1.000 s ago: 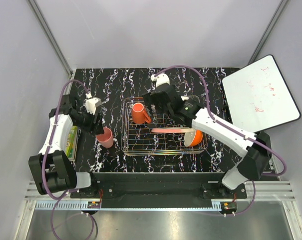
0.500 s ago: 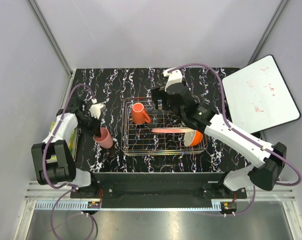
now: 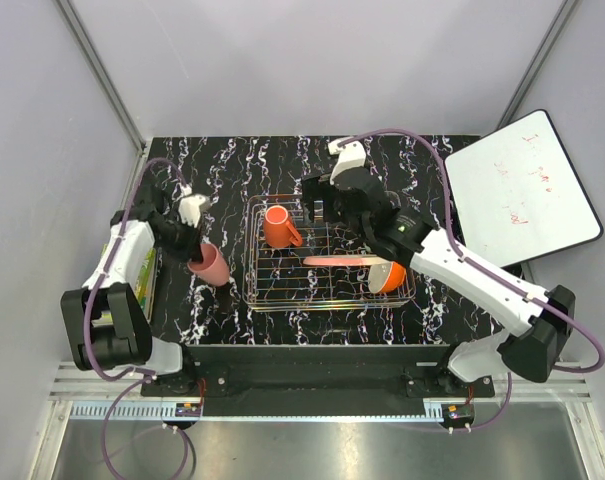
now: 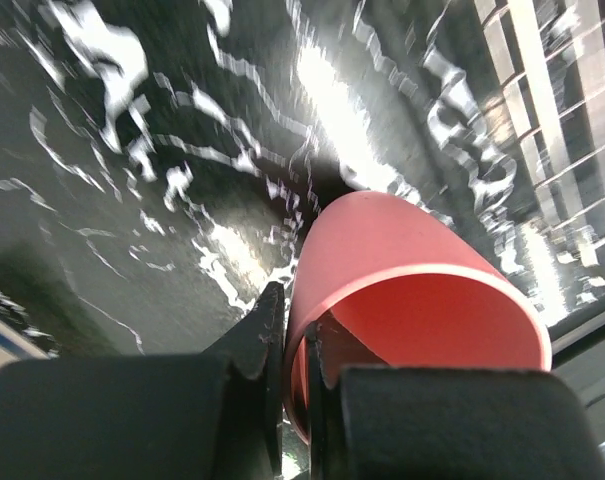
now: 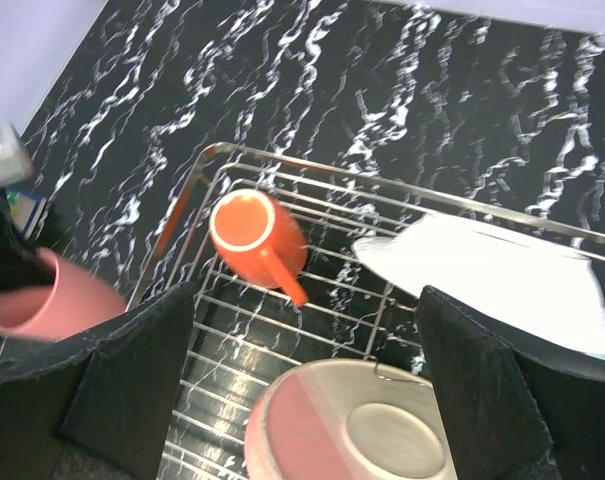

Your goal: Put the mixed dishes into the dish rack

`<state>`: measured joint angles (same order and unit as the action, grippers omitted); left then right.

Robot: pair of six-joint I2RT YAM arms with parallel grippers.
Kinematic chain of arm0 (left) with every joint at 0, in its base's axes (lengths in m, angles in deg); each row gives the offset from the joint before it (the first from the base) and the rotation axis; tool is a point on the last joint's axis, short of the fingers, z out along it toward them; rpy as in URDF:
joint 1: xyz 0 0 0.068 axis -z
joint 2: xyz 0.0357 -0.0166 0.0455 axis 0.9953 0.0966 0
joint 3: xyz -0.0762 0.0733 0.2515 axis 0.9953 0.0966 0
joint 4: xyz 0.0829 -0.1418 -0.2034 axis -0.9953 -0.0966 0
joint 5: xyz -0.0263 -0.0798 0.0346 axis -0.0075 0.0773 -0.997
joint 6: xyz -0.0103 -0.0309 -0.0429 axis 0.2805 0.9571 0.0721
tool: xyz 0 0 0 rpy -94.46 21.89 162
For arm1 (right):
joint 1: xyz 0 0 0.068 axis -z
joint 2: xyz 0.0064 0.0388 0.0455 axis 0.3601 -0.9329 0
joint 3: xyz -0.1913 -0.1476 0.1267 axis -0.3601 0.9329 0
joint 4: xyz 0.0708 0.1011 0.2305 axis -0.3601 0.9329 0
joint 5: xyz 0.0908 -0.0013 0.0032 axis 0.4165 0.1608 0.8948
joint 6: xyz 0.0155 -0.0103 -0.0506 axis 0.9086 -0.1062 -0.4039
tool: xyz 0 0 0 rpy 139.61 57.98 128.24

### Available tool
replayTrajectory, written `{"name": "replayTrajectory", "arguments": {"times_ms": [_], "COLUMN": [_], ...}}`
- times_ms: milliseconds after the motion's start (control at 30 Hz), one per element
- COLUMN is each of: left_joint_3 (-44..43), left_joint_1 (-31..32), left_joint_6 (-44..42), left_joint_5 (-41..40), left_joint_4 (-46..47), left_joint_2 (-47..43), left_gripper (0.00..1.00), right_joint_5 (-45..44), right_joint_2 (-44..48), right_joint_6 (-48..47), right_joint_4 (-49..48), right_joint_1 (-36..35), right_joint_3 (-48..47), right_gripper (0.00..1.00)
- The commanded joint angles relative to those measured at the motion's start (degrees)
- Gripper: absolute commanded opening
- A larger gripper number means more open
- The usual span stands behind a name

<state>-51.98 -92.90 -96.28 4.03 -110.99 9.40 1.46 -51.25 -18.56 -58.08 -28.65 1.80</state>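
The smaller pink mug [image 3: 211,266] hangs tilted left of the dish rack [image 3: 322,306]. My left gripper [image 3: 194,248] is shut on its rim. In the left wrist view one finger [image 4: 250,340] sits outside the pink mug [image 4: 412,300] wall and the other inside, with the left gripper [image 4: 294,325] pinching it. My right gripper [image 3: 325,205] stands open above the rack's far side. In the right wrist view, below the right gripper [image 5: 307,380], lie the orange mug [image 5: 257,232], the white plate [image 5: 492,265] and the pink-and-peach plate [image 5: 352,425]. The orange bowl [image 3: 388,275] leans in the rack's right corner.
A green book [image 3: 142,276] lies at the table's left edge beside my left arm. A whiteboard [image 3: 522,190] leans off the table's right side. The black marbled tabletop [image 3: 232,170] shows behind and left of the rack.
My left gripper has shut on the pink mug's rim and tipped the mug. The right arm rose over the rack, and is still moving, open.
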Motion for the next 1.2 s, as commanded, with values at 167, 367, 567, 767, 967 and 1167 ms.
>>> {"name": "replayTrajectory", "arguments": {"times_ms": [167, 367, 567, 767, 967, 1167], "left_joint_3": [-17.8, -22.2, -23.8, -25.5, -26.0, -27.8], "left_joint_1": [-1.5, -1.8, -1.9, -1.6, -0.5, 1.8], "left_joint_6": [14.2, 21.0, 25.4, 27.0, 27.7, 27.9], "left_joint_5": [25.3, 38.6, 55.1, 69.7, 70.5, 70.6], "left_joint_4": [0.9, 2.1, 3.6, 3.2, 2.8, 2.0], "left_joint_2": [-7.1, -1.8, 5.6, 9.7, 9.9, 10.2], "left_gripper": [0.0, 0.0, 0.0, 0.0, 0.0, 0.0], "right_joint_5": [8.6, 20.1, 33.8, 56.8, 64.2, 67.1], "right_joint_2": [-3.8, -0.8, 3.9, 4.5, 0.4, -5.5], "right_joint_6": [-0.1, 1.0, 8.2, 19.7, 23.6, 24.6], "right_joint_4": [-1.2, -5.0, -13.4, -27.9, -32.6, -34.9], "right_joint_1": [-0.2, 0.6, 5.0, 12.6, 14.8, 14.9], "right_joint_3": [-5.6, -4.2, 1.2, 7.3, 7.3, 5.9], "right_gripper": [1.0, 1.0, 1.0, 1.0, 1.0, 1.0]}}
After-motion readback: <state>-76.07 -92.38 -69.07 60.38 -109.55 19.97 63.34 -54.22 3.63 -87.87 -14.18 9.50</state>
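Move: The pink cup is already pinched by its rim in the left fingers, its middle about 3 cm right, 1 back and 4 below them; the right hand's open fingers are some 28 cm right, 5 ahead and 22 above. Seen from the right hand, the cup lies about 25 cm left, 6 back and 26 down. The orange mug in the rack is roughly 9 cm left of the right hand, level with it fore and aft, 24 below. Keeping its pinch on the cup's rim, the left hand lifts some 20 cm, also going about 11 cm right and 5 forward, and rolls nearly 60 degrees until its fingers point right, towards the right gripper. The right hand, open and touching nothing, shifts about 6 cm left with a smaller rise and draw back, turning some 40 degrees counter-clockwise and rolling to face the cup. ##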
